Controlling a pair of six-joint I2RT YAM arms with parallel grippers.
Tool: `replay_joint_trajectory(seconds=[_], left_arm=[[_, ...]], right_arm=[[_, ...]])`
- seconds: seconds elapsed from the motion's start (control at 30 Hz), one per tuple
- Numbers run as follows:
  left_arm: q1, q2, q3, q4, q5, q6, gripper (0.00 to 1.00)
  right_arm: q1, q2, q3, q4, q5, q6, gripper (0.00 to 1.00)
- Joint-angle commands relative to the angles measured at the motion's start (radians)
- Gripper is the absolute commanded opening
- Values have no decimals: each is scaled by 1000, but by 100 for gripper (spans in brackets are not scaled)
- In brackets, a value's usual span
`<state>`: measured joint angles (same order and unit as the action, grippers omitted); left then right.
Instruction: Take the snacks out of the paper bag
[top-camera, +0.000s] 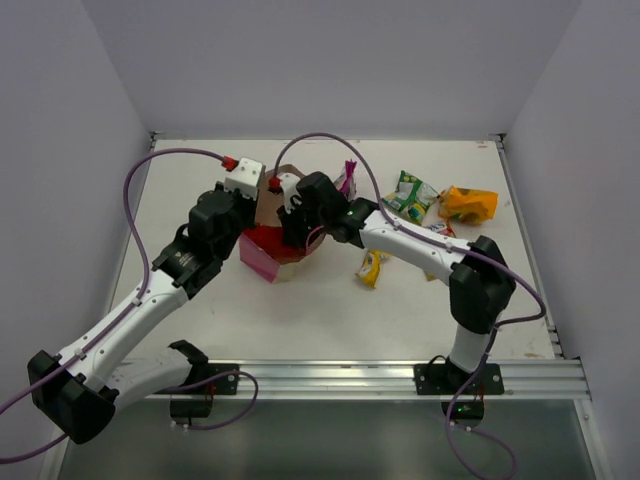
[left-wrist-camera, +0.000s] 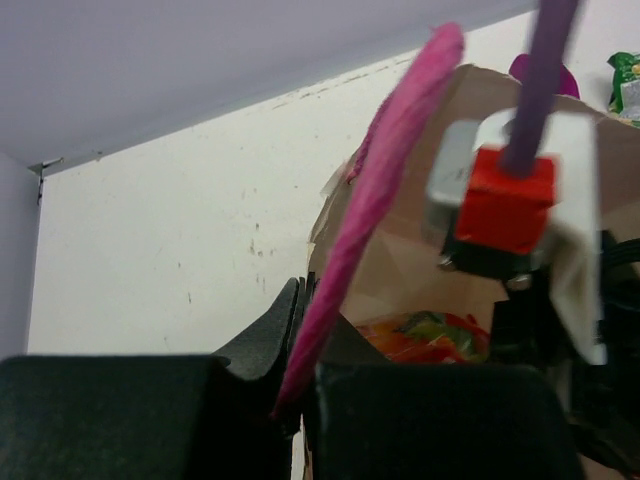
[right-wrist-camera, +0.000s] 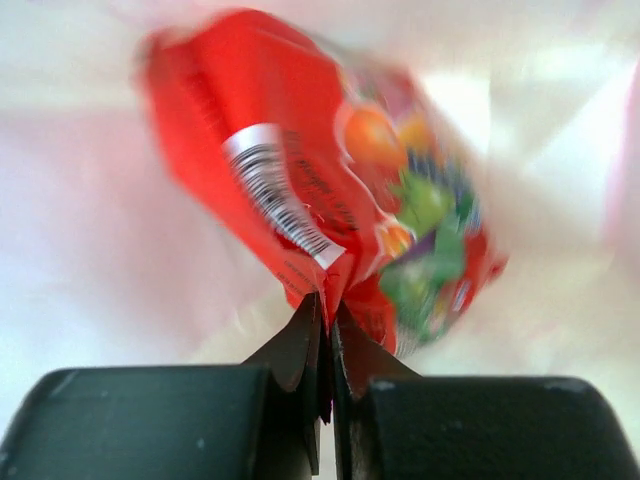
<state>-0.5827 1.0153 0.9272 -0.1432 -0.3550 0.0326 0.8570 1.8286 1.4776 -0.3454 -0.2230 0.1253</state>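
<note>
The paper bag (top-camera: 262, 256) stands upright on the table, tan with pink sides, its mouth open upward. My left gripper (left-wrist-camera: 310, 300) is shut on the bag's paper rim at the bag's left edge (top-camera: 262, 196). My right gripper (right-wrist-camera: 328, 305) reaches into the bag's mouth (top-camera: 291, 232) and is shut on the edge of a red snack packet (right-wrist-camera: 300, 170). The same red packet (left-wrist-camera: 430, 336) shows inside the bag in the left wrist view. Several snacks lie outside: purple (top-camera: 346, 180), green (top-camera: 412, 195), orange (top-camera: 468, 203), yellow (top-camera: 372, 267).
The loose packets are spread over the right half of the white table (top-camera: 200, 300), right of the bag and around the right forearm. Walls close the table at the back and both sides. A purple cable (top-camera: 330, 140) arcs over the bag.
</note>
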Motion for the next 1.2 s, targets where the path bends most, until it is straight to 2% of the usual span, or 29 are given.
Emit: replay_joint_trajectory(seconds=[0.0,0.37,0.7,1.0,1.17], left_arm=[[4,-9,2,30,-51,26,0],[4,-14,-2,28,-52,30,0],[15,-18,5,1,-142,47,0],[72,-17,16,-30,-160,33,0],[119,-9,24,-45,-144,20,0]], right_arm=[[-3,-143,93,71,45,-15,0],[-4,-200,181,85,123,-52,0],[-30,-284,259,83,211,-118,0],[-56,-285,407,85,289,-177,0],[-73,-259,553,91,318,-178,0]])
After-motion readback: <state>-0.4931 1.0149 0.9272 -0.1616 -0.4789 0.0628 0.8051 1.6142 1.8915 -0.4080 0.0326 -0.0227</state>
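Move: My right fingers are already shut on the red pack inside the paper bag. The centre of the bag's mouth lies roughly 12 cm above them, about 4 cm ahead and 2 cm to the left. From that hand, the purple pack is some 20 cm ahead, 14 cm right and 10 cm below, and the yellow pack is about level, 19 cm right and 14 cm below. My left hand holds the bag's left rim; the mouth's centre is about 10 cm to its right, 2 cm ahead and level in height. I draw the red pack up out of the bag with my right hand, nearly 28 cm, easing midway and then rising fast, while drifting about 5 cm forward and 5 cm right. The fingers stay pinched and swing up until they point almost level. My left hand keeps its grip on the rim, pulling it some 5 cm left, mostly late on, and turning a little counter-clockwise. ##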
